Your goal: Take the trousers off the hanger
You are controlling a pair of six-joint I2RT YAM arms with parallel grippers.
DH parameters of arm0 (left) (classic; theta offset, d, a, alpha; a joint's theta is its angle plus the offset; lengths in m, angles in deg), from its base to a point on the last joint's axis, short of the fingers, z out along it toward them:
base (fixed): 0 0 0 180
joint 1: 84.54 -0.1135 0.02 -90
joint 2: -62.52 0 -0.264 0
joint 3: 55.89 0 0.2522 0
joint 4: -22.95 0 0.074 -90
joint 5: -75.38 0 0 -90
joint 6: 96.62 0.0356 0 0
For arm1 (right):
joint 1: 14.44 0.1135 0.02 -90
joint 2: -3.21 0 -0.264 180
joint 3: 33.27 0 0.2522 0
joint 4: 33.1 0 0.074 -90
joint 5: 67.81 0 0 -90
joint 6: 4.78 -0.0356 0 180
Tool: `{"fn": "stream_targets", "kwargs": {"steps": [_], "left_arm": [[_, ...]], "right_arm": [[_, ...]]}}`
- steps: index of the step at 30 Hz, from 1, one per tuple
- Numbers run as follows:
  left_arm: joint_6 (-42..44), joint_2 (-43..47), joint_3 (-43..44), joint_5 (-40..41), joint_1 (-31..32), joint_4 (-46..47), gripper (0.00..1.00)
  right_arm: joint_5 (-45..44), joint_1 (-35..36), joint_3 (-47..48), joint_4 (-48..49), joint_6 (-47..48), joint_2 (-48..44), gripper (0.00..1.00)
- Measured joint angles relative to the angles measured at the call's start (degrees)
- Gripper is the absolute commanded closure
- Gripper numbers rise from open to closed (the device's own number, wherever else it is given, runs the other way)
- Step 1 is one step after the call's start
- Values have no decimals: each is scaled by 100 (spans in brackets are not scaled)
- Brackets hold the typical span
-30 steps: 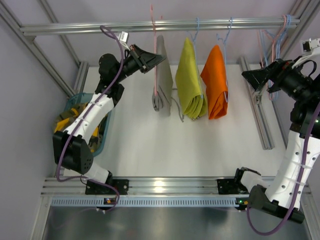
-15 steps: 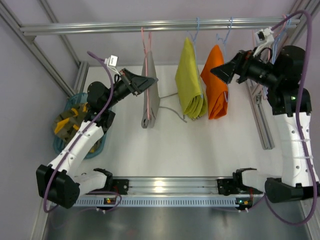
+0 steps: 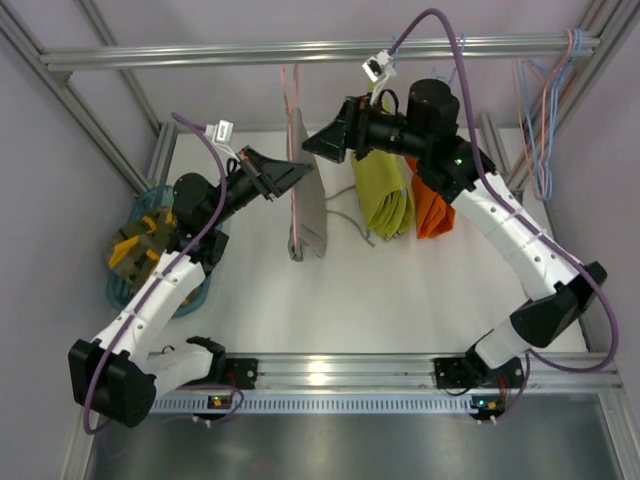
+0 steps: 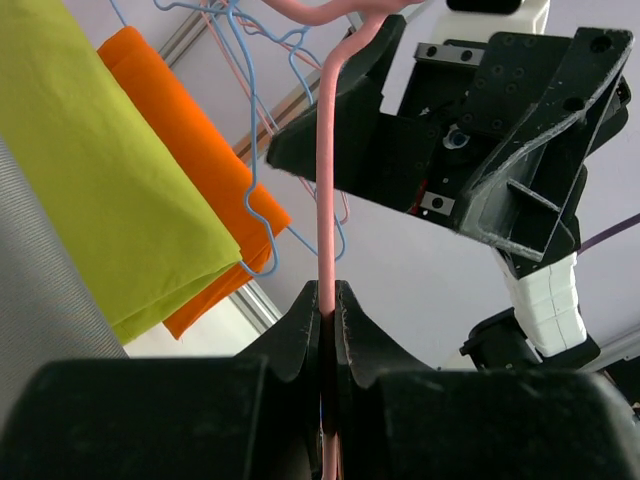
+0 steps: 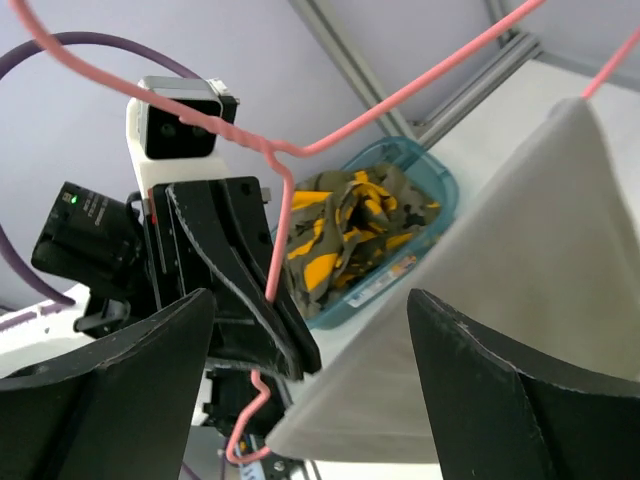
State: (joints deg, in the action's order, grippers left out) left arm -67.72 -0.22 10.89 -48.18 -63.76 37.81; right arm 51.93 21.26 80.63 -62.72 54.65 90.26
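Observation:
The pale grey trousers [image 3: 310, 205] hang folded over a pink hanger [image 3: 294, 150]; drawstrings trail to their right. My left gripper [image 3: 303, 172] is shut on the pink hanger's wire [image 4: 326, 200], just left of the cloth. My right gripper [image 3: 312, 146] is open at the trousers' upper edge. In the right wrist view the grey trousers [image 5: 480, 310] lie between its fingers [image 5: 520, 400], apart from both. The camouflage trousers [image 3: 138, 240] lie crumpled in the basket [image 3: 196, 290].
A yellow-green cloth [image 3: 380, 195] and an orange cloth [image 3: 436, 212] hang on blue hangers to the right, behind my right arm. Several bare hangers [image 3: 545, 110] hang at the far right. A metal rail [image 3: 200, 55] crosses the top.
My right arm has swung from the far right across to the grey trousers. My left gripper has drawn the pink hanger and trousers slightly leftward and stays shut on it.

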Motion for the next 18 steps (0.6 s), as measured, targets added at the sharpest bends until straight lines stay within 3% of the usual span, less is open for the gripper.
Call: {"fn": "stream_targets", "kwargs": {"steps": [4, 11, 15, 18], "left_arm": [[59, 2, 0, 0, 31, 2, 100], [127, 4, 0, 0, 146, 2, 100], [175, 4, 2, -48, 219, 0, 100], [267, 4, 15, 0, 247, -22, 100]], "right_arm": [[-98, 271, 155, 243, -334, 396, 27], [-188, 422, 546, 612, -756, 892, 52], [-181, 509, 704, 850, -1001, 1097, 60], [-72, 549, 723, 946, -1213, 1202, 79]]}}
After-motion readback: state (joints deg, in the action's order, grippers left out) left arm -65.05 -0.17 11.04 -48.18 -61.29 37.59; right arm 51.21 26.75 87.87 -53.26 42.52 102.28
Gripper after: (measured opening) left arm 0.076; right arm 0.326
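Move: Some 6 cm to the right hand's left and 1 cm ahead, about level, is the twisted neck of the pink hanger. The left hand already grips the hanger's stem, the neck about 5 cm ahead of it, 1 cm to its left and 3 cm above. Counted from the right hand, the grey trousers hang about 2 cm back, 2 cm left and 22 cm below; the green trousers are roughly 5 cm ahead, 15 cm right and 18 cm lower. Reaching left to the hanger's neck, the right hand travels about 7 cm, slightly forward as well, turning its wrist some 10 degrees while its wide-open fingers close to about a third open around the wire. Its fingers come in just beside the left fingers; a pinch can't be seen yet. The left hand keeps its grip on the stem, easing 1 cm back and 1 cm right. ##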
